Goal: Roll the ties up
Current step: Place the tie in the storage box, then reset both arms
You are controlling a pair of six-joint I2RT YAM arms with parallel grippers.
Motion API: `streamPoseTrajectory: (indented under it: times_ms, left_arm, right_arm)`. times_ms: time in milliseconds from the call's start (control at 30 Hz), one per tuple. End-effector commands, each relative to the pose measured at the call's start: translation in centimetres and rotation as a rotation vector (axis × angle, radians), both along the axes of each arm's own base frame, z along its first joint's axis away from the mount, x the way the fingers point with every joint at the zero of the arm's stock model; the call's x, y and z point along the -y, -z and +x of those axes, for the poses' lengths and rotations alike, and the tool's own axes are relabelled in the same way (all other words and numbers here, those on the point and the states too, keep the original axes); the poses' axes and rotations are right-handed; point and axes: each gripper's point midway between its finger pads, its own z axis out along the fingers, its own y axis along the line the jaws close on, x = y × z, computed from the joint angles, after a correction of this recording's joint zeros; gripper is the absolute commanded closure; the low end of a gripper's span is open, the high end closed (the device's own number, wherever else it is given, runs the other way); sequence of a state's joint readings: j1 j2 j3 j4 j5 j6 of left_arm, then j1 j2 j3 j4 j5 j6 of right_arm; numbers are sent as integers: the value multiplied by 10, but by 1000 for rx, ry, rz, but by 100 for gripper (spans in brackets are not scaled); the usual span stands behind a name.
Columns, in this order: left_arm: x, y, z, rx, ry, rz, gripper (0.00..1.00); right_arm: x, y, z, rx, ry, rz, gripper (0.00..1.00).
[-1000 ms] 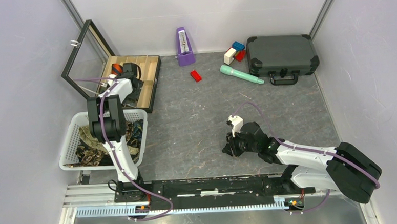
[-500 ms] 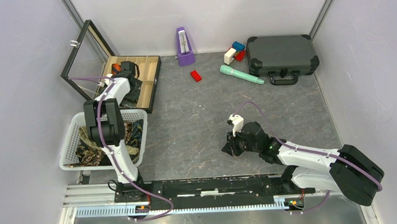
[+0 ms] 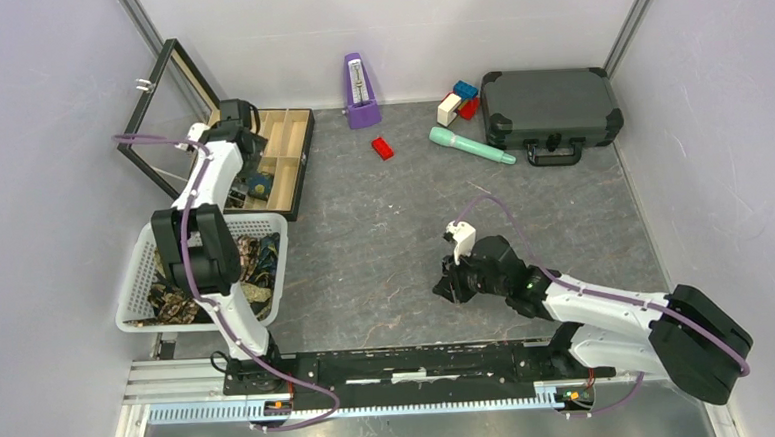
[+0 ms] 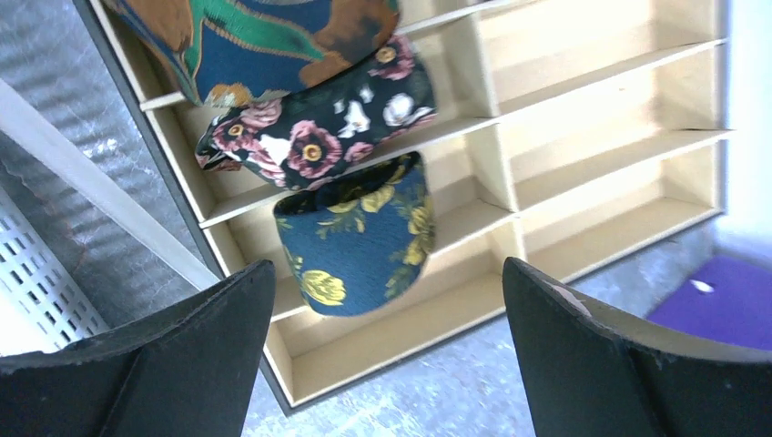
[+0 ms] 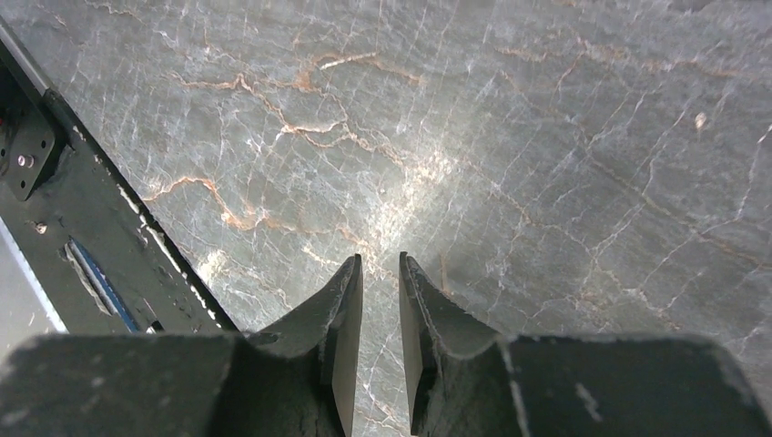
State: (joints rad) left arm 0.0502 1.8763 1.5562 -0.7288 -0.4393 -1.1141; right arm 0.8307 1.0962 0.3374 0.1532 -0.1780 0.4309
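Note:
Three rolled ties sit in compartments of the wooden box: a navy one with yellow flowers, a dark one with pink roses, and a blue, brown and green one. My left gripper hangs wide open above the box and holds nothing; from above it is at the box's far left end. Loose ties lie heaped in the white basket. Over bare table, my right gripper has its jaws a narrow gap apart with nothing between them.
The box's glass lid stands open on its left. At the back are a purple metronome, a red block, a teal handle-shaped tool, toy blocks and a black case.
My left gripper opened fully and drew back toward the far left end of the box, leaving the navy roll uncovered in its compartment. The right arm has barely moved.

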Motion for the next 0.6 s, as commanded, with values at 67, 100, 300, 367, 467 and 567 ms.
streamPoseTrajectory:
  times_ms: [67,100,300,367,467,567]
  left_arm:
    - [-3,-95,2,159,117,84,0]
    - [-1,-104,2,172,147,90,0]
    - [14,-151,-26,237,309,115,0]
    - [22,-160,-41,259,361,106,0]
    - [33,-167,-70,292,429,102,0]
    - [44,-165,-101,307,505,96,0]
  right_arm:
    - [-11,-46,25,136,9,39,69]
    - [-12,-52,28,150,12,42,64]
    - [-15,-89,42,258,25,61,22]
    - [-13,-103,49,300,40,58,14]
    - [-8,-128,58,373,72,59,8]
    - [1,-154,65,454,122,79,6]
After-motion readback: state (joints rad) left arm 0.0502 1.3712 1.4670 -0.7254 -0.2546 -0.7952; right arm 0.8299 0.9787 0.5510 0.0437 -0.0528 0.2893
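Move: Under the empty left hand, about 9 cm down and 1 cm to its right, sits the blue tie in the storage box; the pink-flowered tie is about 4 cm to the hand's left, the green tie some 9 cm left, both equally low. The ties in the basket, likely next, lie roughly 19 cm back, 11 cm left and 10 cm down. From the right hand they are about 50 cm left and 8 cm ahead, slightly lower. Rising about 16 cm, nearly straight up away from the blue tie at first, the left hand then sweeps back some 6 cm and a little right, fingers still wide open, turning clockwise while its fingers tip up. The right hand lifts off its low waiting spot, about 10 cm up and half that forward, tipping up and spreading its fingers from mostly closed to nearly full. ##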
